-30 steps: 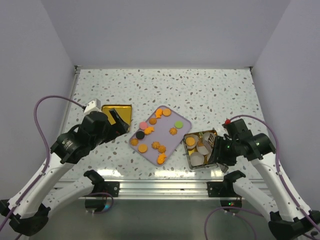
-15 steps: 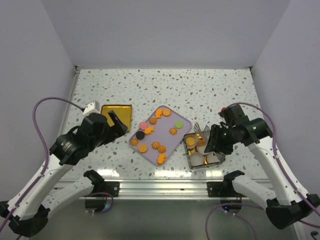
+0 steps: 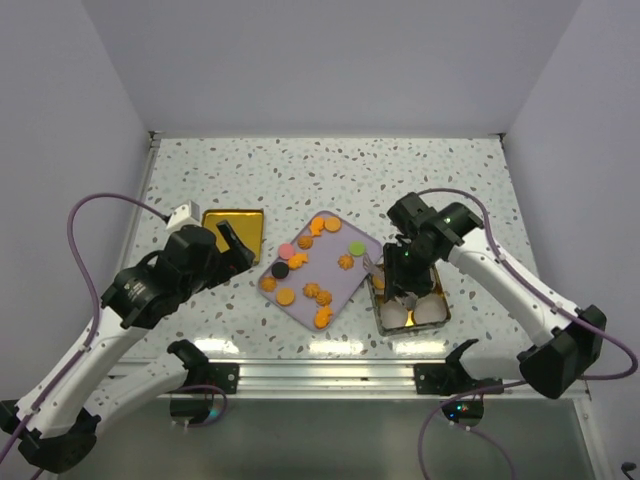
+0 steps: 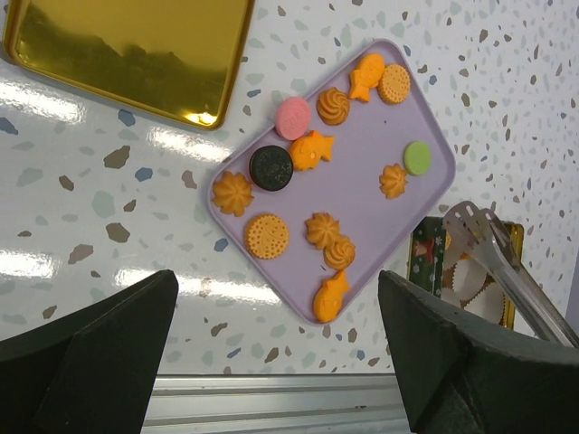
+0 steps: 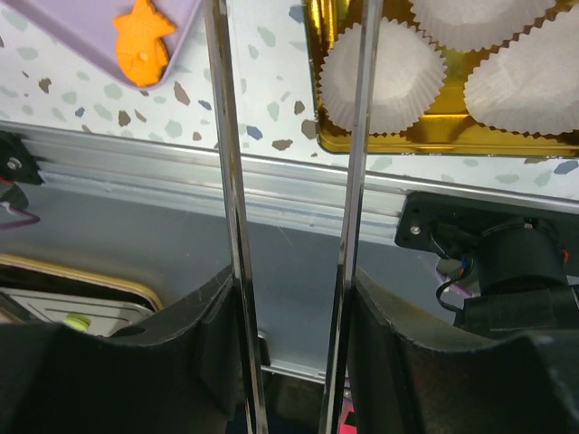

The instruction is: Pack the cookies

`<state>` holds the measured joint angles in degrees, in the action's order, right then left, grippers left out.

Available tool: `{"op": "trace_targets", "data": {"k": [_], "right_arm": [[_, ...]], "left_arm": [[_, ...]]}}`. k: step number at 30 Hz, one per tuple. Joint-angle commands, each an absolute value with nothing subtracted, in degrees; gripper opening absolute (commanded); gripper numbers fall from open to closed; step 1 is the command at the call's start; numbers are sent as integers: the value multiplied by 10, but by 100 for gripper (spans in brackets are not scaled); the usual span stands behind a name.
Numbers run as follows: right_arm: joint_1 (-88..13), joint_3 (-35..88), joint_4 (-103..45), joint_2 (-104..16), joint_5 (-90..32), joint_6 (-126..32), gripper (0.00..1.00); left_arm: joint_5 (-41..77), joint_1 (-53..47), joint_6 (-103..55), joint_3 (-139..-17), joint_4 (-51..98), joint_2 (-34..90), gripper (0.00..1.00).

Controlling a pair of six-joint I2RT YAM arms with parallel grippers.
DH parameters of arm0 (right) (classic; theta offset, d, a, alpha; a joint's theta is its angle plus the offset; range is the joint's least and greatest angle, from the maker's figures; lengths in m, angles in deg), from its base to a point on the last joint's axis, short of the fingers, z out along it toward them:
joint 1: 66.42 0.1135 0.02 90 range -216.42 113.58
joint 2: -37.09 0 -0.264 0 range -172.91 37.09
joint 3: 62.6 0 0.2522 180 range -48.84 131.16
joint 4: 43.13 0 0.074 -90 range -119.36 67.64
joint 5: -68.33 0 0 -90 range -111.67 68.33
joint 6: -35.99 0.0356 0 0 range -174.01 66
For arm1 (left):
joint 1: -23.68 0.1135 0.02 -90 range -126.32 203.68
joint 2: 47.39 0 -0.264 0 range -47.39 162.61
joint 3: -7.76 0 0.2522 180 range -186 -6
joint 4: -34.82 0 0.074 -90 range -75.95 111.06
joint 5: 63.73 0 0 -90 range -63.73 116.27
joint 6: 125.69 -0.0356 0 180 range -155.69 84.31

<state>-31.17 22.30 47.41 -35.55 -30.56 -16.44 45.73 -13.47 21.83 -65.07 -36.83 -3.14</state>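
Observation:
Several cookies, mostly orange with a pink, a green and a black one, lie on a lilac tray. In the left wrist view the black cookie lies near the tray's left edge. My right gripper is shut on metal tongs, over the far left part of a tin holding white paper cups. The two blades of the tongs stand apart with nothing between them; a fish cookie shows beyond. My left gripper hangs open, left of the tray, empty.
A gold lid lies on the speckled table left of the tray. White paper cups fill the near end of the tin. The table's metal front rail runs just below tray and tin.
My right arm has swung from the tin's right side up and to the left, carrying the tongs over the tin toward the tray. The left arm has not moved.

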Motion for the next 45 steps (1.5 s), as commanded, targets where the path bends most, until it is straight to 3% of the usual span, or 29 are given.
{"op": "trace_targets", "data": {"k": [1, 9, 18, 45], "right_arm": [[-310, 279, 446, -401, -282, -160, 46], [-309, 384, 471, -509, -254, -198, 45], [-309, 459, 520, -532, -240, -201, 45], [-285, 480, 465, -649, -271, -210, 46]], "left_arm": [[477, -131, 221, -645, -361, -41, 98], [500, -131, 211, -658, -370, -43, 100], [532, -131, 198, -673, -381, -47, 100], [528, -131, 161, -680, -344, -17, 100]]}}
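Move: The right hand holds the metal tongs; the green cookie lies about 21 cm ahead of it, 7 cm to its left and some 16 cm down. The star-shaped cookie lies 3 cm nearer than the green one and 4 cm farther left. The cookie box's middle is about 8 cm ahead of the hand and 5 cm right. From the left hand, the green cookie is roughly 15 cm ahead, 30 cm right and 22 cm down. Still gripping the tongs half open, the right hand seems to push the cookie box forward with them as it carries them out of it, then brings their tips over the green cookie. It goes some 9 cm forward and 6 cm left, with a rise of nearly 3 cm midway and then a dip of about 5 cm. The tips end close at the cookie; contact can't be seen. ##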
